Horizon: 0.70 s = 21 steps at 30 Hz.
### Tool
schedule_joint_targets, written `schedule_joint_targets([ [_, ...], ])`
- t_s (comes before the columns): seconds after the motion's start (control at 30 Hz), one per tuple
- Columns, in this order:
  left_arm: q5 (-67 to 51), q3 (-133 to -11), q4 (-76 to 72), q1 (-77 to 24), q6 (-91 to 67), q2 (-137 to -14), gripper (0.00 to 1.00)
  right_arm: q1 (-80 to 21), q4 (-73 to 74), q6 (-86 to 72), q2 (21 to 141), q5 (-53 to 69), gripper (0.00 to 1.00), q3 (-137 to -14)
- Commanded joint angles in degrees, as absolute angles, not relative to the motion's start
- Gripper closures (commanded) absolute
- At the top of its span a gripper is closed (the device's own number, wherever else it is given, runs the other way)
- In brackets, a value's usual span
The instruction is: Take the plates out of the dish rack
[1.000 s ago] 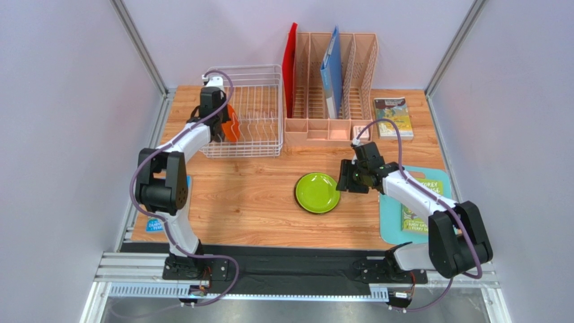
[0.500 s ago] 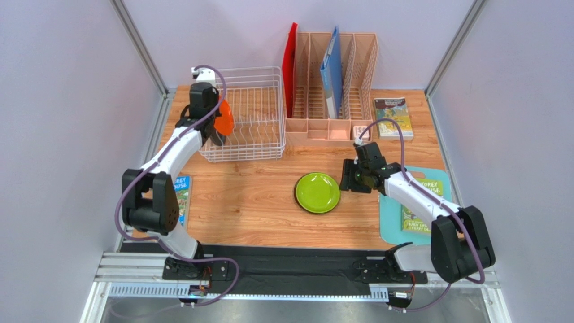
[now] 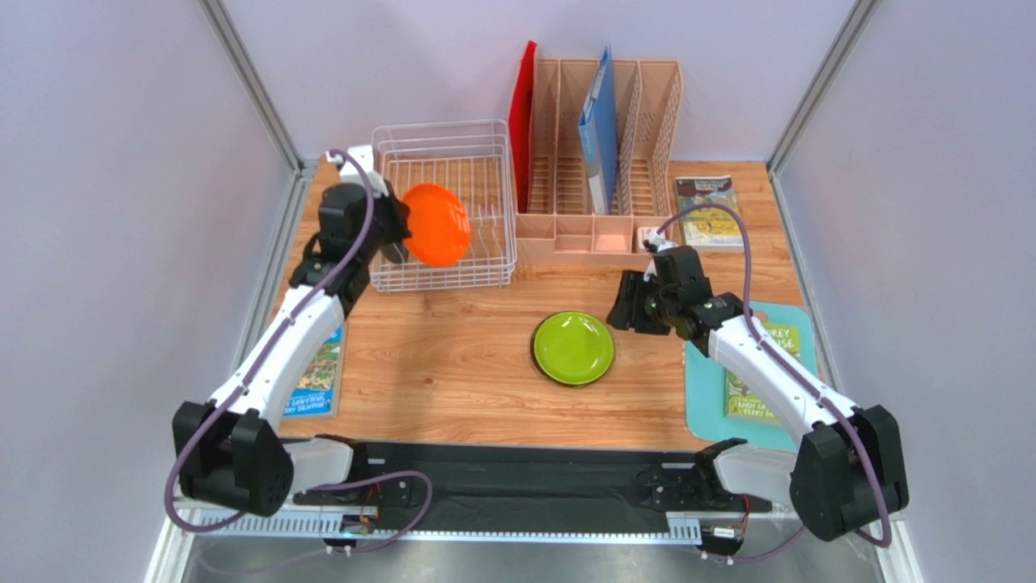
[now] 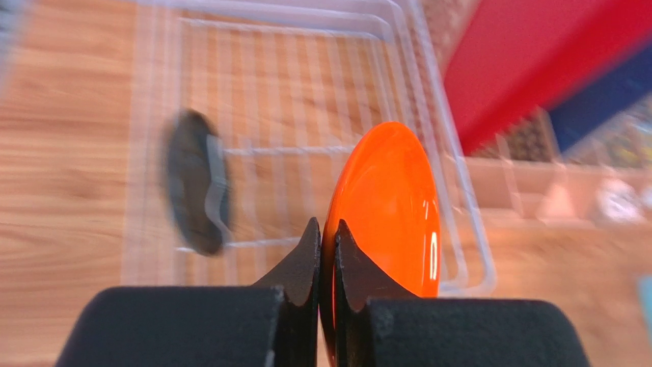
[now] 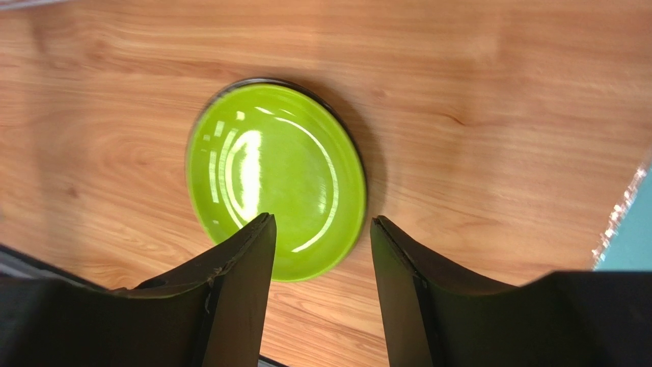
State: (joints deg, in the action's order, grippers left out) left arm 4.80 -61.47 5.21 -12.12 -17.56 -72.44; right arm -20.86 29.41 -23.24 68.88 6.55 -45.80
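Note:
My left gripper [image 3: 398, 231] [image 4: 327, 225] is shut on the rim of the orange plate [image 3: 437, 225] [image 4: 390, 202]. It holds the plate tilted, face mostly up, in the air over the front left part of the white wire dish rack [image 3: 501, 182] [image 4: 451, 229]. A dark plate [image 4: 191, 182] stands upright inside the rack, blurred. The lime green plate [image 3: 574, 347] [image 5: 275, 180] lies flat on the table with a dark rim showing under it. My right gripper [image 3: 625, 304] [image 5: 322, 220] hovers open just right of it, holding nothing.
A peach file organiser [image 3: 596, 237] with a red folder [image 3: 523, 109] and a blue folder [image 3: 598, 128] stands right of the rack. A book [image 3: 709, 213] lies at the back right, a teal mat [image 3: 705, 395] with a book at the right, another book [image 3: 314, 371] at the left.
The left arm has lifted the orange plate up out of the rack's left side and turned it towards the rack's middle. The right gripper has drawn back slightly from the green plate.

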Motion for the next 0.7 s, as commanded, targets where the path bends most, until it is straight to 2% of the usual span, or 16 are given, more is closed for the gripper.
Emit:
schedule_joint_targets([
  [0.0, -14.92, -50.82, -2.26, -16.42, -31.1, -69.0, 1.0, -21.09, 22.68, -25.4, 67.24, 15.53, 0.46, -50.35],
  [0.2, -18.81, -45.7, -9.48, -25.56, -35.95, -68.99, 1.0, -22.5, 16.97, -27.86, 68.11, 19.5, 0.44, -50.71],
  [0.67, -17.75, -46.31, -15.38, -34.54, -39.46, -74.61, 1.0, -23.82, 8.26, -31.73, 71.01, 26.53, 0.44, -47.02],
])
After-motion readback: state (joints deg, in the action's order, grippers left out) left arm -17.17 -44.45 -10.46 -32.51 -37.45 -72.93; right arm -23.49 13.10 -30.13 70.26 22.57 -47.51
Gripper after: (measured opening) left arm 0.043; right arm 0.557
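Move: The left hand holds the orange plate above the dish rack. The right gripper waits about 38 cm to its right, 14 cm back and 17 cm lower, with the green plate stack about 31 cm right, 17 cm back and 26 cm below the left hand. The grey plate stands 6 cm left of the left hand, 5 cm ahead and 17 cm below. From the right hand, the orange plate is some 33 cm left, 15 cm ahead and 12 cm up; the green plate is 8 cm left, 3 cm back and 9 cm down. The left hand keeps its pinch on the orange plate and swings it off to the right, about 19 cm, while drawing back 12 cm and sinking, easing off near the right gripper as the wrist turns some 35 degrees clockwise and its left side dips. To meet it, the right hand goes 8 cm left and about 6 cm up, rolling its left side upward, fingers still half open around the plate's free edge. ##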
